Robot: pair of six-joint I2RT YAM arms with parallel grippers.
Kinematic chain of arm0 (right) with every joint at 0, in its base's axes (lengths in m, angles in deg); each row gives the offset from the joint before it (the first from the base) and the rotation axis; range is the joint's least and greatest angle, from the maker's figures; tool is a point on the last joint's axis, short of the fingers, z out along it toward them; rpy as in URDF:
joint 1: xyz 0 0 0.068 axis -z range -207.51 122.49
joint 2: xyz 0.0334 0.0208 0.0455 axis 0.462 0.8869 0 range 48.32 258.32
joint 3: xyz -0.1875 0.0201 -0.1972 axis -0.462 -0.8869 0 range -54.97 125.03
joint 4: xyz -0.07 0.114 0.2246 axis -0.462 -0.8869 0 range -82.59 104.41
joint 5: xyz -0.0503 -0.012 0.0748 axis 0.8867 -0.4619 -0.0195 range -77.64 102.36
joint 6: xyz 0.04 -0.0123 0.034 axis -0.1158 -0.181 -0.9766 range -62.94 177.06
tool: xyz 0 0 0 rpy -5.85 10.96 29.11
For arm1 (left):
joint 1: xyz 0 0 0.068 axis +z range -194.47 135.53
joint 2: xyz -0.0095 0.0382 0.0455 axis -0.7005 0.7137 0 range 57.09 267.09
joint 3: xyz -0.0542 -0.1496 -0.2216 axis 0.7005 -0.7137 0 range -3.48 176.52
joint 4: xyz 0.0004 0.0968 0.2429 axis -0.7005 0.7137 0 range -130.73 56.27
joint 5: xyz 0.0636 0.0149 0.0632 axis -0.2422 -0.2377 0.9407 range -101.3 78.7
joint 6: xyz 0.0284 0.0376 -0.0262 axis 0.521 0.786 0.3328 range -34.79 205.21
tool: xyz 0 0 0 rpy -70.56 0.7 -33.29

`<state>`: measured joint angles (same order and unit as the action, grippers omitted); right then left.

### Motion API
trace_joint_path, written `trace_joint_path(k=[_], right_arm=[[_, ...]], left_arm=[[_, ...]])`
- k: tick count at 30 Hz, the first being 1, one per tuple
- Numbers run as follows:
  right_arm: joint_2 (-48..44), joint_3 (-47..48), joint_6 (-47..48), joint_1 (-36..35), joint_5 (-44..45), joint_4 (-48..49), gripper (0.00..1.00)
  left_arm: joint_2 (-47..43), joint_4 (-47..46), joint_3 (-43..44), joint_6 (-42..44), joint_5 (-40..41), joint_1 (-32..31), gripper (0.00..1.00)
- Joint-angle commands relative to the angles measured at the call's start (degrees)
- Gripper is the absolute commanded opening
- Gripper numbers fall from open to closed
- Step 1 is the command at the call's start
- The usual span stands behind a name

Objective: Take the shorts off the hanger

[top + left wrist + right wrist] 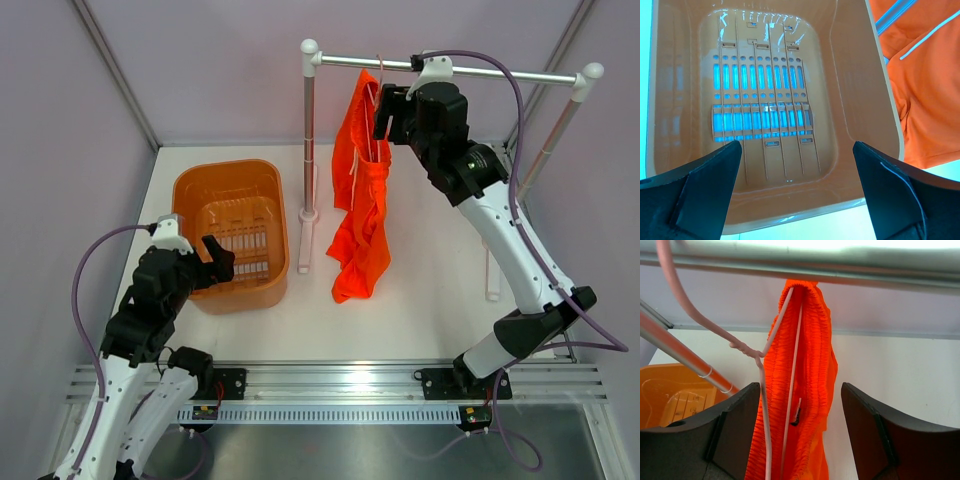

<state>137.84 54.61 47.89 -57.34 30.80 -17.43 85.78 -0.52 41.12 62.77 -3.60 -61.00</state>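
Note:
The bright orange-red shorts (362, 210) hang from a pale-pink wire hanger (378, 72) hooked over the silver rail (500, 72). My right gripper (385, 112) is up at the rail, open. In the right wrist view the gathered waistband of the shorts (810, 355) and the hanger wire (761, 390) stand between the fingers of the right gripper (800, 387). The left finger is close to the wire, and a gap shows on the right. My left gripper (215, 258) is open above the near end of the basket, holding nothing. The left wrist view shows the left gripper (797, 147) over the basket floor.
An orange slotted basket (190, 190) sits left of the rack, its floor and walls filling most of the left wrist view. The rail's left post (308, 160) stands between the basket and the shorts, and the right post (545, 150) leans at the far right. Grey walls enclose the white table.

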Motion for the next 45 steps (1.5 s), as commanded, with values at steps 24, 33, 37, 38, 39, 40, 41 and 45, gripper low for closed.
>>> trace_joint_path(k=[24,33,37,38,39,40,41,45], right_arm=[[10.58,13.11,2.23,-2.34,3.89,3.10,0.71],[12.08,12.50,3.89,-2.52,7.40,6.00,0.59],[12.09,11.98,4.42,-2.69,8.63,6.34,0.53],[11.74,11.71,4.51,-2.78,8.63,6.69,0.50],[11.65,11.54,4.60,-2.70,8.81,6.87,0.45],[11.65,11.27,4.60,-2.70,8.81,6.87,0.43],[11.65,11.27,4.60,-2.78,8.90,6.87,0.41],[10.86,9.69,5.04,-2.87,9.51,8.71,0.28]], left_arm=[[0.32,-2.94,0.40,0.90,-1.55,0.10,0.99],[0.67,-2.94,0.40,0.82,-1.55,0.01,0.99],[0.67,-3.03,0.31,0.90,-1.55,0.01,0.99],[0.76,-3.12,0.40,0.82,-1.55,0.01,0.99],[0.84,-2.94,0.31,0.82,-1.55,0.01,0.99],[0.84,-3.03,0.31,0.82,-1.55,0.01,0.99],[0.84,-2.94,0.31,0.90,-1.55,0.01,0.99],[1.11,-3.12,0.31,0.90,-1.55,0.01,0.99]])
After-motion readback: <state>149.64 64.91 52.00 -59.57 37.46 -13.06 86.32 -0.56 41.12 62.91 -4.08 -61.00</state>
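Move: The neck of the hanger, just under its hook, is some 6 cm ahead of the open right hand, 3 cm to its left and 2 cm above it. The bar carries the hook about 6 cm ahead, 3 cm left and 7 cm above the hand. The shorts hang under the neck, their middle about 19 cm below the hand; the rack's left post stands 14 cm left of the neck. From the left hand the neck is roughly 28 cm ahead, 35 cm right and 20 cm up. Up by about 2 cm first, then the right hand reaches roughly 5 cm forward and a little left under the bar, sinking back to its starting height as it brings the hanger's neck between the fingertips. There it stops travelling and the fingers close from about three quarters to a third open around the neck, still closing at the end. ##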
